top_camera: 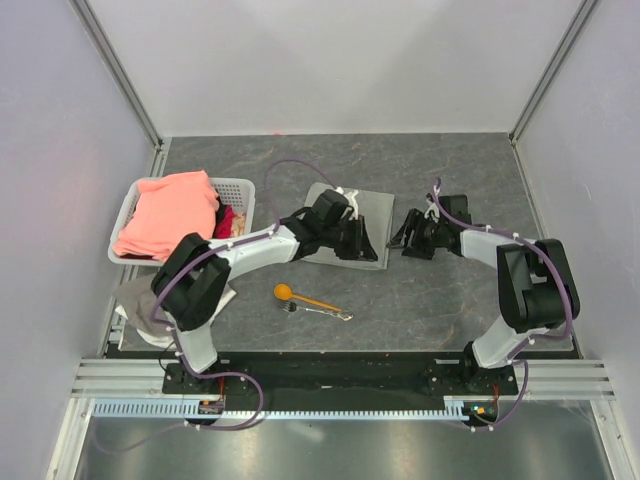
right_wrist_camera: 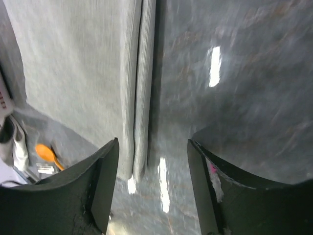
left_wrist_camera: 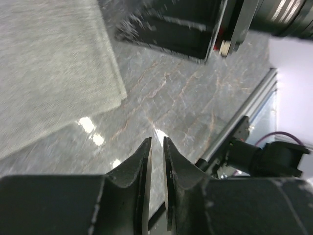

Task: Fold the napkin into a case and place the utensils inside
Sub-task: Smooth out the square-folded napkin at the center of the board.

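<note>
The light grey napkin (top_camera: 375, 205) lies flat at the table's middle, partly under my left arm. In the right wrist view its folded edge (right_wrist_camera: 139, 83) shows two layers. My left gripper (top_camera: 367, 246) (left_wrist_camera: 157, 140) hovers past the napkin's (left_wrist_camera: 49, 73) near right corner, jaws only a narrow slit apart and empty. My right gripper (top_camera: 403, 240) (right_wrist_camera: 152, 147) stands open just right of the napkin's edge, with nothing between its fingers. The orange spoon (top_camera: 298, 296) (right_wrist_camera: 46, 152) and the silvery fork (top_camera: 322, 313) lie side by side nearer the bases.
A white plastic basket (top_camera: 240, 188) at the left holds a salmon-pink cloth (top_camera: 168, 212). A whitish-grey rag (top_camera: 138, 300) lies below it by the left arm's base. The two grippers face each other closely. Walls enclose the table on three sides.
</note>
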`<state>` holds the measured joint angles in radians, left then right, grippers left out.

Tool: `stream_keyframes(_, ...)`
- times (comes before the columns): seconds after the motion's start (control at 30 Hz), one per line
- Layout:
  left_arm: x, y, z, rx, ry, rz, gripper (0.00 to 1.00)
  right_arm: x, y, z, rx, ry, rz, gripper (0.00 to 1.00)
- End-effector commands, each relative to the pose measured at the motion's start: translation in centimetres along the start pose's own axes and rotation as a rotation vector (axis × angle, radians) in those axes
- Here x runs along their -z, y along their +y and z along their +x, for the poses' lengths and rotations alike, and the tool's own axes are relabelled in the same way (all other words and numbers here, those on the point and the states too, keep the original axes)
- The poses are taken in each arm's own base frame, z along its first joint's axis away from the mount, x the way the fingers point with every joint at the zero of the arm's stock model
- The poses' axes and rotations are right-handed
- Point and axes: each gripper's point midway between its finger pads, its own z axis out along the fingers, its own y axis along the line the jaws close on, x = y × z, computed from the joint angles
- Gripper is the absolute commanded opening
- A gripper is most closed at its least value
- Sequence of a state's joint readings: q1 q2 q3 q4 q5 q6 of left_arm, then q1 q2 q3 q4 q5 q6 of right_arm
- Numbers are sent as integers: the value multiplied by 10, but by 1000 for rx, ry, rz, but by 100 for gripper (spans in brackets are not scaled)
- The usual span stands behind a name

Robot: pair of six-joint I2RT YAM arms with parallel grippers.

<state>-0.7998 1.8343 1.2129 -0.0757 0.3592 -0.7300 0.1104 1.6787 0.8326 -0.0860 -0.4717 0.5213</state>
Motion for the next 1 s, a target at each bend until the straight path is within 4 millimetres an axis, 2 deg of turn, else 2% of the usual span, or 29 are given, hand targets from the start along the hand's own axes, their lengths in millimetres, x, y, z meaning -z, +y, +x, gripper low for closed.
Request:
stream_keyframes(0.0, 31, -3, -2, 53, -18, 36, 22, 3, 9, 28, 43, 17, -62, 65)
stream_keyframes(0.17, 51, 1, -2, 67, -46, 36, 22, -7, 19, 41, 74, 34, -82, 61)
stream_keyframes(0.23, 57, 0, -6, 67, -63, 41, 22, -11, 24, 50, 81, 59, -81, 55)
stream_keyframes(0.33, 63, 1, -6, 65, -72, 36, 22, -10, 20, 57, 70, 61, -54, 49)
stream_keyframes(0.67, 68, 3, -7, 71, -71, 42, 22, -11, 0, 75, 60, 90, 22, 48)
stream_keyframes(0.73, 70, 3, -8, 72, -71, 45, 22, -11, -6, 79, 57, 94, 43, 41)
stream_keyframes(0.77, 71, 4, -10, 75, -78, 45, 22, -10, -8, 80, 58, 92, 52, 32)
stream_keyframes(0.83, 75, 6, -11, 78, -85, 44, 22, -8, -17, 82, 52, 81, 79, 23)
stream_keyframes(0.87, 77, 9, -13, 84, -91, 42, 22, -7, -20, 83, 49, 82, 85, 8)
stream_keyframes(0.9, 79, 10, -13, 88, -89, 46, 22, -6, -26, 82, 39, 75, 99, 1)
stream_keyframes(0.97, 83, 15, -18, 103, -98, 47, 22, -3, -37, 85, 19, 89, 128, 0)
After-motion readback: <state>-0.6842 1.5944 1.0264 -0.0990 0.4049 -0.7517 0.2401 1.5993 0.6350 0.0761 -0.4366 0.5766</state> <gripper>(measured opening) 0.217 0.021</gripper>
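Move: The napkin's near right corner is about 5 cm back and 4 cm to the left of the right hand, some 2 cm below it. The napkin's middle is about 5 cm ahead and 13 cm left of that hand; the orange spoon lies roughly 12 cm back and 22 cm left, the fork 14 cm back and 20 cm left. From the raised left hand, the same corner is about 3 cm back, 4 cm right and 9 cm below. The right fingers shut on the napkin's near right corner: the hand first sweeps about 5 cm back and to the left along the right edge, pauses, then sinks a centimetre as it closes from about two-thirds open to nearly shut. The left hand, already clear of the cloth and fingers slightly parted, backs off some 6 cm left and rises about 3 cm. ##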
